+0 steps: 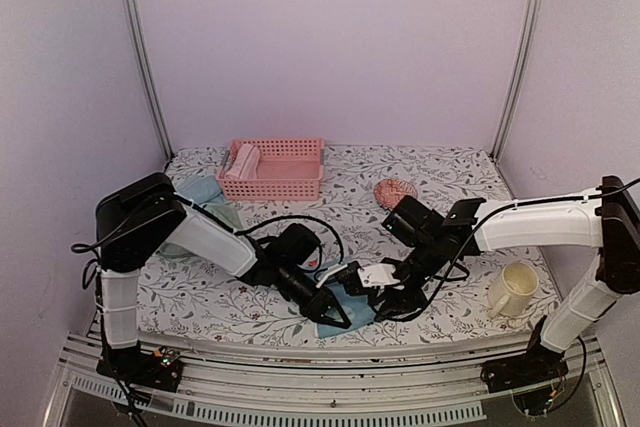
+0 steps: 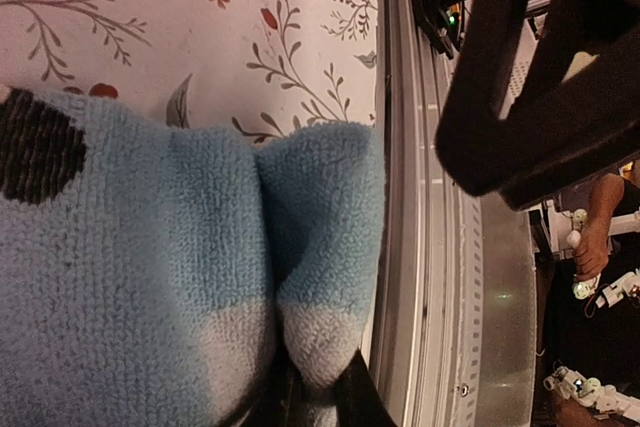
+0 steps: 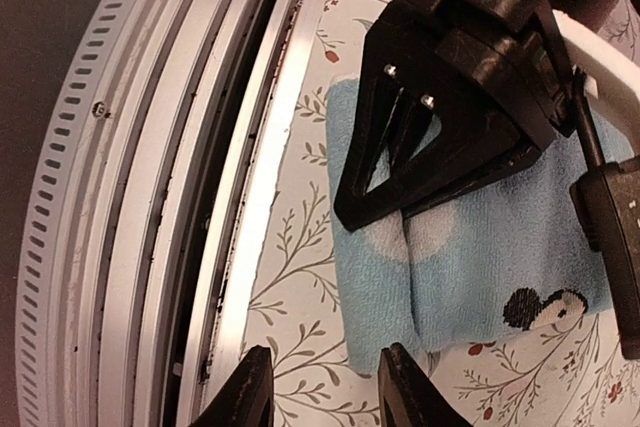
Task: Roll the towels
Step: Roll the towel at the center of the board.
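Note:
The blue towel with pale spots (image 1: 350, 303) lies folded near the table's front edge. My left gripper (image 1: 338, 317) is shut on a raised fold of it; in the left wrist view that fold of the towel (image 2: 300, 247) is pinched at the gripper (image 2: 318, 392). My right gripper (image 1: 373, 295) stands open just off the towel's (image 3: 480, 247) corner, and in the right wrist view the gripper (image 3: 322, 389) has only tablecloth between its fingers. A rolled pink towel (image 1: 242, 161) lies in the basket. A light blue towel (image 1: 200, 190) and a sage green one (image 1: 226, 215) lie at the left.
The pink slatted basket (image 1: 290, 182) stands at the back. A reddish-pink bundle (image 1: 396, 192) lies mid-table and a cream mug (image 1: 513, 290) stands at the right. The metal rail of the front edge (image 3: 150, 197) runs close beside both grippers.

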`<state>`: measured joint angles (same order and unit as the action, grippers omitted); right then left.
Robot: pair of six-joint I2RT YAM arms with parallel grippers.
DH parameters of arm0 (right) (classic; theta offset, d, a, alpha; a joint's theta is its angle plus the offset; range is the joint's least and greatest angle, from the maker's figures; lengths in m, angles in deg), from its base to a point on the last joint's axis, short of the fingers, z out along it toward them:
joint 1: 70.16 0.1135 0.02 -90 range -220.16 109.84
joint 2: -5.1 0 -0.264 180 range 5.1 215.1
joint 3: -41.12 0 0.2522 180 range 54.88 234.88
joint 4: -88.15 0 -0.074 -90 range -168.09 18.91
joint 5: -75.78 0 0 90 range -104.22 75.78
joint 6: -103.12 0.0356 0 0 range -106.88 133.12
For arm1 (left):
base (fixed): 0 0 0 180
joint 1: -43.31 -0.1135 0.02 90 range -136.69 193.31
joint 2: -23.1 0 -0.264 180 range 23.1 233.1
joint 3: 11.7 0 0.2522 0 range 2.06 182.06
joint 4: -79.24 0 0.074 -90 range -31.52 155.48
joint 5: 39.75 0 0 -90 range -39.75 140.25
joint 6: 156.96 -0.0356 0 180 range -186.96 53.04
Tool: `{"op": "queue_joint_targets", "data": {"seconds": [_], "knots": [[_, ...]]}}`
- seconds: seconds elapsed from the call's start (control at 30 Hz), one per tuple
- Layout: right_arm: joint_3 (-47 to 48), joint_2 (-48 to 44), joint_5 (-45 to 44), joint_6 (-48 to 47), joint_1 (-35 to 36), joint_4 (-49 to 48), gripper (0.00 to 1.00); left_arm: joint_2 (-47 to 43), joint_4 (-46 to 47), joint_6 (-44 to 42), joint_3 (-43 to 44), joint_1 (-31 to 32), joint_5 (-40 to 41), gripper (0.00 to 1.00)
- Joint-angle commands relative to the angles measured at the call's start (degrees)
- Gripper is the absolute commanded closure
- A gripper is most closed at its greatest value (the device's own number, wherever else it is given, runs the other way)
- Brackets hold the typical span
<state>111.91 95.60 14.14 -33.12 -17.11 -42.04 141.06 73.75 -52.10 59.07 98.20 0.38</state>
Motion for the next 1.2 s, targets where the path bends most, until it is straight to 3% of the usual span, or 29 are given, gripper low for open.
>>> {"op": "queue_joint_targets", "data": {"seconds": [0.0, 0.3, 0.47, 0.6, 0.7, 0.9, 1.07, 1.17], "knots": [[-0.75, 2.58, -7.38, -0.89, 2.93, -8.45, 0.61, 4.69, -8.83, 0.80, -2.04, -0.31, 4.60, 0.99], [-1.60, 7.53, -9.53, -2.17, 5.60, -12.97, 0.62, 5.36, -9.91, 0.64, -1.21, -0.47, 4.67, 0.99], [-2.50, 10.16, -7.39, -2.37, 5.75, -12.92, 0.75, 3.51, -10.77, 0.06, -1.47, -0.76, 5.94, 0.98], [-1.86, 12.57, -4.47, -2.21, 5.65, -10.35, 0.90, -1.66, -10.44, -0.35, -3.79, -0.97, 9.43, 0.88], [0.41, 14.20, 1.58, -1.19, 4.43, -6.01, 0.96, -9.69, -8.39, 0.24, -8.37, -0.99, 16.03, 0.75], [11.46, 26.01, 15.80, 0.72, -1.66, 8.29, 0.97, -29.05, -1.61, 3.20, -22.06, -0.40, 32.27, 0.64], [28.02, 40.64, 25.14, 0.61, -7.01, 25.23, 0.96, -43.43, -1.19, 0.69, -30.09, 8.39, 52.85, 0.60], [33.82, 49.06, 27.41, -0.74, -8.79, 32.29, 0.96, -46.32, -2.14, -3.94, -30.29, 14.51, 59.50, 0.60]]}}
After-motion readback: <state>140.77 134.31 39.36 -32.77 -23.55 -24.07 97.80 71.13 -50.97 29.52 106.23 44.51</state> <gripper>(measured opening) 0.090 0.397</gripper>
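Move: The right end of the towel's folded near strip lies about 3 cm left of the open right gripper, level with it fore and aft and some 6 cm below. The left gripper still pinches that strip about 4 cm left of that end, so the end is 4 cm to its right. The towel's body is centred some 7 cm ahead and 6 cm left of the right gripper; the mug stands roughly 26 cm right and 6 cm ahead. Bring the right gripper down about 5 cm and a little left onto the towel's near strip while the left keeps its pinch, and shut its fingers on the strip. Then open the left gripper and pull it off some 11 cm to the left, rising. With the right, roll the strip forward, swinging its fingertips back towards the base by some 45 degrees as it edges forward and left. ##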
